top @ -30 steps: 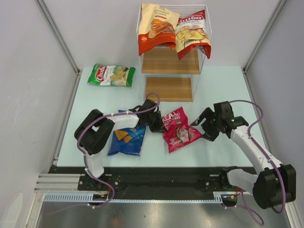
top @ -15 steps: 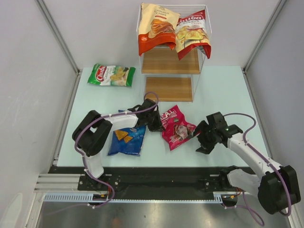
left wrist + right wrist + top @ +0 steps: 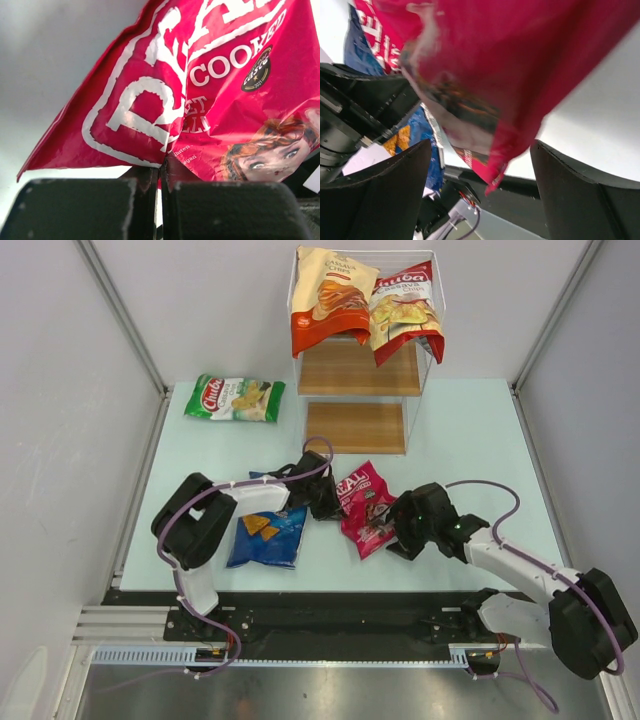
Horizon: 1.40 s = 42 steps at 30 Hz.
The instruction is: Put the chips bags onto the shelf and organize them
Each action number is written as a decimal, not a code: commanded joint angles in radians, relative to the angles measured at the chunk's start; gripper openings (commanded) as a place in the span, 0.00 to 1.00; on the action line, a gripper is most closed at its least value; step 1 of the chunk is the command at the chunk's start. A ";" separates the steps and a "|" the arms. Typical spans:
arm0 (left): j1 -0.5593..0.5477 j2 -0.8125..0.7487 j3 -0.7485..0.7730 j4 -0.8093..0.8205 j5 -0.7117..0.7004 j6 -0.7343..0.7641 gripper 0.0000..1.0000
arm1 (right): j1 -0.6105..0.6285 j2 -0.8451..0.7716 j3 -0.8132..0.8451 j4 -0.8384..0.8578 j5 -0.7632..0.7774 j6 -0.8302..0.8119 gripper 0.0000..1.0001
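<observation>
My left gripper (image 3: 327,498) (image 3: 161,172) is shut on the left edge of the pink Real chips bag (image 3: 362,506) (image 3: 200,90), and the bag is tilted up off the table. My right gripper (image 3: 397,530) (image 3: 480,165) stands open, its two fingers either side of the bag's right lower corner (image 3: 510,65). The blue Doritos bag (image 3: 268,532) (image 3: 422,135) lies flat under the left arm. A green Chuba bag (image 3: 235,398) lies at the far left. On the shelf's (image 3: 357,427) top tier rest an orange-and-cream bag (image 3: 328,300) and a red Chuba bag (image 3: 405,312).
The shelf's middle board (image 3: 357,370) and bottom board are bare wood. Grey side walls close in the table left and right. The left arm's black wrist (image 3: 365,110) sits close beside the right gripper.
The right arm has swung left and nearer, bringing its open fingers around the pink bag's right corner. The bag shifted slightly left. The left gripper has kept its hold.
</observation>
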 commanded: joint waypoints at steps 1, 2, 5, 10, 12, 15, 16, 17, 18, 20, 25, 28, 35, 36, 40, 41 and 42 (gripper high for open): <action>-0.009 -0.032 0.021 -0.038 0.038 0.040 0.00 | 0.014 0.038 -0.024 0.153 0.103 0.013 0.86; -0.009 -0.026 0.032 -0.049 0.039 0.047 0.00 | 0.014 0.062 -0.037 0.167 0.115 0.008 0.86; -0.009 -0.009 0.058 -0.078 0.045 0.066 0.00 | 0.014 0.108 -0.071 0.227 0.121 0.008 0.88; -0.009 -0.002 0.040 -0.086 0.076 0.067 0.00 | 0.021 0.182 -0.104 0.305 0.111 0.007 0.88; -0.009 0.001 0.029 -0.073 0.088 0.060 0.00 | 0.024 0.177 -0.110 0.335 0.128 0.000 0.86; -0.009 -0.003 0.027 -0.090 0.089 0.067 0.00 | 0.024 0.148 -0.110 0.339 0.131 -0.009 0.77; -0.009 -0.003 0.040 -0.104 0.076 0.069 0.00 | 0.023 0.127 -0.110 0.336 0.131 -0.012 0.73; -0.009 -0.005 0.049 -0.122 0.069 0.083 0.00 | 0.023 0.113 -0.110 0.333 0.160 -0.021 0.69; -0.009 -0.009 0.058 -0.154 0.059 0.087 0.03 | 0.023 0.101 -0.110 0.320 0.161 -0.021 0.60; -0.009 -0.029 0.080 -0.178 0.027 0.103 0.07 | 0.021 0.060 -0.110 0.287 0.164 -0.030 0.52; -0.003 -0.078 0.107 -0.225 -0.019 0.126 0.27 | 0.018 -0.030 -0.110 0.204 0.183 -0.059 0.13; 0.008 -0.118 0.136 -0.293 -0.082 0.146 0.47 | 0.001 -0.082 -0.108 0.210 0.160 -0.095 0.00; 0.063 -0.297 0.140 -0.438 -0.255 0.156 0.62 | -0.068 -0.180 -0.033 0.219 0.066 -0.171 0.00; 0.074 -0.314 0.120 -0.443 -0.264 0.156 0.63 | -0.074 -0.189 -0.013 0.213 0.054 -0.187 0.00; 0.158 -0.422 0.032 -0.466 -0.257 0.156 0.63 | -0.089 -0.205 0.100 0.182 0.017 -0.253 0.00; 0.169 -0.440 0.009 -0.460 -0.255 0.156 0.63 | -0.091 -0.209 0.128 0.172 0.014 -0.256 0.00; 0.178 -0.454 -0.030 -0.458 -0.254 0.156 0.63 | -0.101 -0.211 0.165 0.167 0.016 -0.250 0.00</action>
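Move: My left hand still has the REAL bag pinched shut at its left end; the bag's middle lies about 8 cm to that hand's right and 1 cm ahead. The blue Doritos bag is some 18 cm to the left and 1 cm back, the lowest shelf board about 24 cm ahead and 5 cm right. From my open right hand the REAL bag's middle is roughly 5 cm ahead, 6 cm left and 4 cm below, that board some 29 cm ahead and 8 cm left. I take the REAL bag over with my right hand: down about 4 cm and slightly forward with open fingers around its right-hand edge, shut on it, then rise some 10 cm while the fingers tip up about 20 degrees. My left hand eases back a little, opens as the right closes, lets go of the bag, and swings up and left about 10 cm each, towards above the Doritos bag. ##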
